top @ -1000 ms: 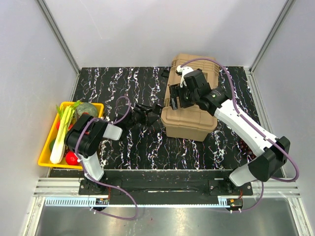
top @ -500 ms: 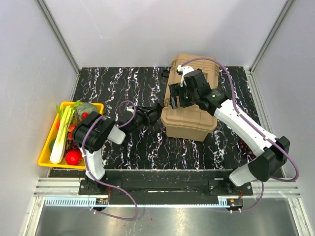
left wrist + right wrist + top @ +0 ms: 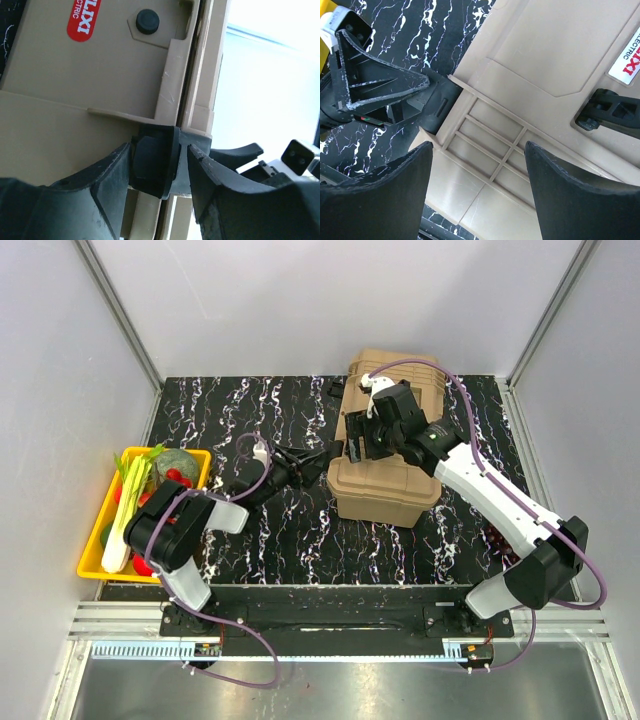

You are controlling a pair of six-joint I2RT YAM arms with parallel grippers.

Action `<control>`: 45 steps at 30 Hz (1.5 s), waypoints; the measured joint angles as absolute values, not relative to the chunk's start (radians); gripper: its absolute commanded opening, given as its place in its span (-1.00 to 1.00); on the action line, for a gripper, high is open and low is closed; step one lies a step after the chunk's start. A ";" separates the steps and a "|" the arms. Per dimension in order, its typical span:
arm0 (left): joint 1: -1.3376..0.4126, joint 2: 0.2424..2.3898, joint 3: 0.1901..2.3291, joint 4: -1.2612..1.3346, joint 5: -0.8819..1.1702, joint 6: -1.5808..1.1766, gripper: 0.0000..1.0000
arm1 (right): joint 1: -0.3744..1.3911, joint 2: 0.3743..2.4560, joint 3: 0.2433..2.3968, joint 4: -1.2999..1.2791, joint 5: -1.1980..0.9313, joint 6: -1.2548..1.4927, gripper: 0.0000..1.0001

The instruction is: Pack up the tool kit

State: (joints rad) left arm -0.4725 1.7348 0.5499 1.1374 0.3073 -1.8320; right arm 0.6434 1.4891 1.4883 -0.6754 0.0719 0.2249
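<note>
The tan toolbox (image 3: 390,480) stands closed at the middle right of the black marble table, black handle on top. My left gripper (image 3: 318,462) reaches to the box's left side. In the left wrist view its jaws (image 3: 159,150) are closed round a black latch (image 3: 152,160) on the seam between lid and body. My right gripper (image 3: 358,440) hovers over the lid's left end. It is open (image 3: 477,150), with the ribbed tan lid (image 3: 545,60) beneath. The right wrist view also shows the left gripper (image 3: 380,85) at the latch (image 3: 437,107).
A yellow tray (image 3: 92,545) of vegetables lies at the left edge, beside the left arm's elbow. A small black part (image 3: 335,390) lies at the box's left side, near the far corner. Grey walls enclose the table on three sides.
My left gripper has moved right to the box's left side, and its jaws have narrowed round the latch. The right arm has hardly moved.
</note>
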 measured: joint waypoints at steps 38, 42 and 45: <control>-0.489 1.621 1.029 -0.089 0.145 -1.225 0.49 | 0.685 1.528 1.482 -0.639 0.231 0.220 0.07; -0.504 1.614 1.119 -0.240 0.067 -1.104 0.49 | 0.687 1.526 1.477 -0.635 0.253 0.232 -0.02; -0.509 1.602 1.186 -0.356 0.009 -1.005 0.45 | 0.686 1.523 1.472 -0.632 0.266 0.243 -0.03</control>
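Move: The near latch of the toolbox sits right at the left fingertips, about 2 cm ahead and 2 cm to their right, about level. From this hand, the far latch is some 17 cm ahead, 3 cm right and 3 cm lower; the lid's middle is about 9 cm ahead, 14 cm right and 5 cm higher. From the right hand, the lid's middle lies roughly 5 cm ahead, 7 cm right and 3 cm below, the near latch level fore and aft, 5 cm left and 6 cm below. Open the left fingers around the near latch and ease them a little forward, then bear down about 5 cm along the box's side, steadily tipping the fingers downward from level. Pause low, then draw off left and up some 3 cm, the roll reaching about 60 degrees. Meanwhile keep the right hand over the lid, bearing down, sinking 1 cm, creeping forward 1–2 cm and partly closing its fingers. ##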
